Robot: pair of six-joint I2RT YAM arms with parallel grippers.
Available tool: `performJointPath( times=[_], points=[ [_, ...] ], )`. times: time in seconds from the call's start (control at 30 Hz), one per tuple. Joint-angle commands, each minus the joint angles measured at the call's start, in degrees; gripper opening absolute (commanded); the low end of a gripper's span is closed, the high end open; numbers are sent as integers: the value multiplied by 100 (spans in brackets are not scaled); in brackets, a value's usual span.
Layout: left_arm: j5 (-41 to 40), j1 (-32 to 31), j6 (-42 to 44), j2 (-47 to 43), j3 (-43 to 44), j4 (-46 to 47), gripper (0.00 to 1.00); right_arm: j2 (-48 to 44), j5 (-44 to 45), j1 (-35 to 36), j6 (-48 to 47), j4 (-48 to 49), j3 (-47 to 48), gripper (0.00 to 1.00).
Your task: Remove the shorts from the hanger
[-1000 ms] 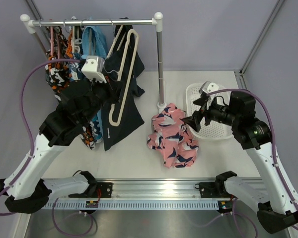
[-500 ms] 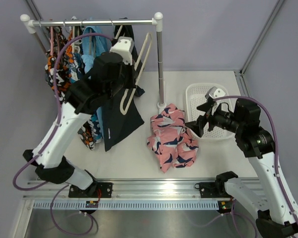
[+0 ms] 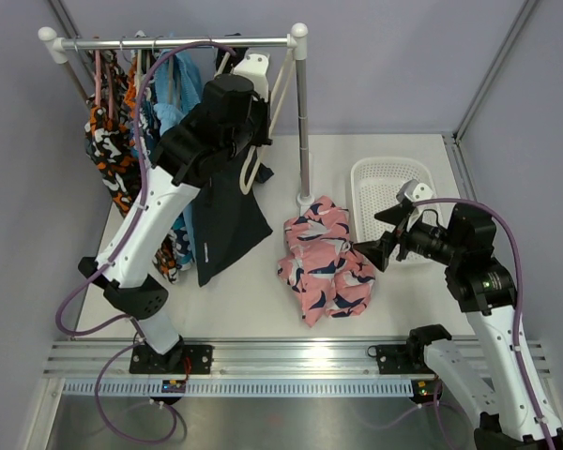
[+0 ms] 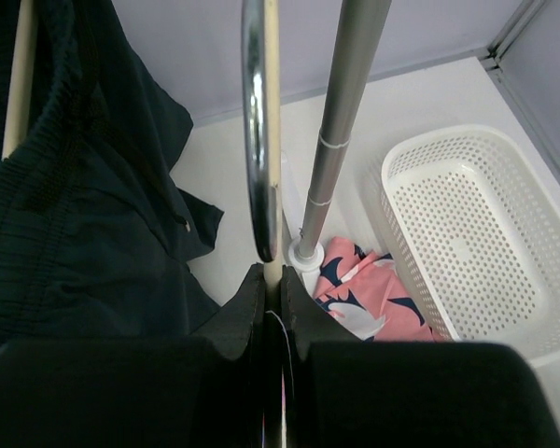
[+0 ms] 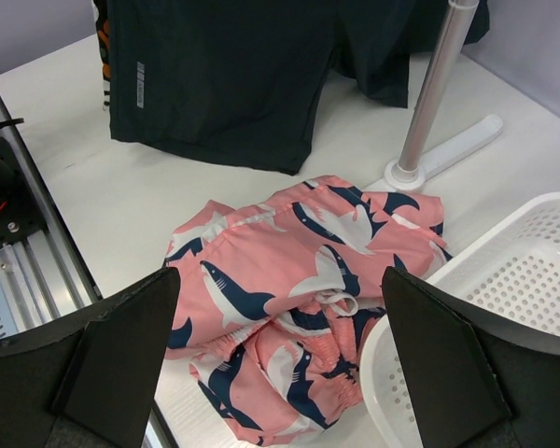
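Note:
The pink shorts (image 3: 327,264) with a navy and white print lie crumpled on the table by the rack's foot, free of the hanger. They also show in the right wrist view (image 5: 308,271) and the left wrist view (image 4: 364,289). The cream hanger (image 3: 283,80) is bare and held high near the rail. My left gripper (image 3: 261,94) is shut on the hanger's thin cream bar (image 4: 273,140), the jaws (image 4: 272,273) pinching it. My right gripper (image 3: 380,246) is open and empty, just right of the shorts and above them (image 5: 280,373).
A white perforated basket (image 3: 387,202) stands at the right (image 5: 504,308). The rack's rail (image 3: 178,42) and upright post (image 3: 302,122) carry a navy garment (image 3: 220,216), an orange-black-white garment (image 3: 108,141) and other clothes on the left.
My left arm has moved the bare hanger to the right, close to the rail. My right gripper has drawn back slightly from the shorts. The shorts have not moved.

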Motion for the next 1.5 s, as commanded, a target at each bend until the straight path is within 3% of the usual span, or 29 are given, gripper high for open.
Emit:
performJointPath(
  times=[0.0, 1.47],
  points=[
    [-39, 39, 250, -399, 99, 701, 0, -46, -302, -50, 73, 231, -55, 99],
    [936, 1085, 127, 980, 916, 2029, 0, -222, -619, -50, 91, 257, -231, 100]
  ],
)
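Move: Ahead of the left hand, which already grips the empty hanger near its hook, the free stretch of rail lies about 13 cm forward and 7 cm higher. At rail level, the top of the end post is also 13 cm ahead and 9 cm to the right. The dark shorts hang about 9 cm left of the hand, 8 cm ahead and 12 cm lower. From the right hand, that rail stretch is roughly 30 cm ahead, 26 cm left and 19 cm up. Lifting first by some 3 cm, the left hand carries the hanger forward about 10 cm in all towards the free stretch of rail, climbing a little more and tipping the fingers up about 10 degrees. Over the last stretch it keeps going forward while sinking about 3 cm, bringing the hook over the rail; the fingers stay shut on the hanger. ##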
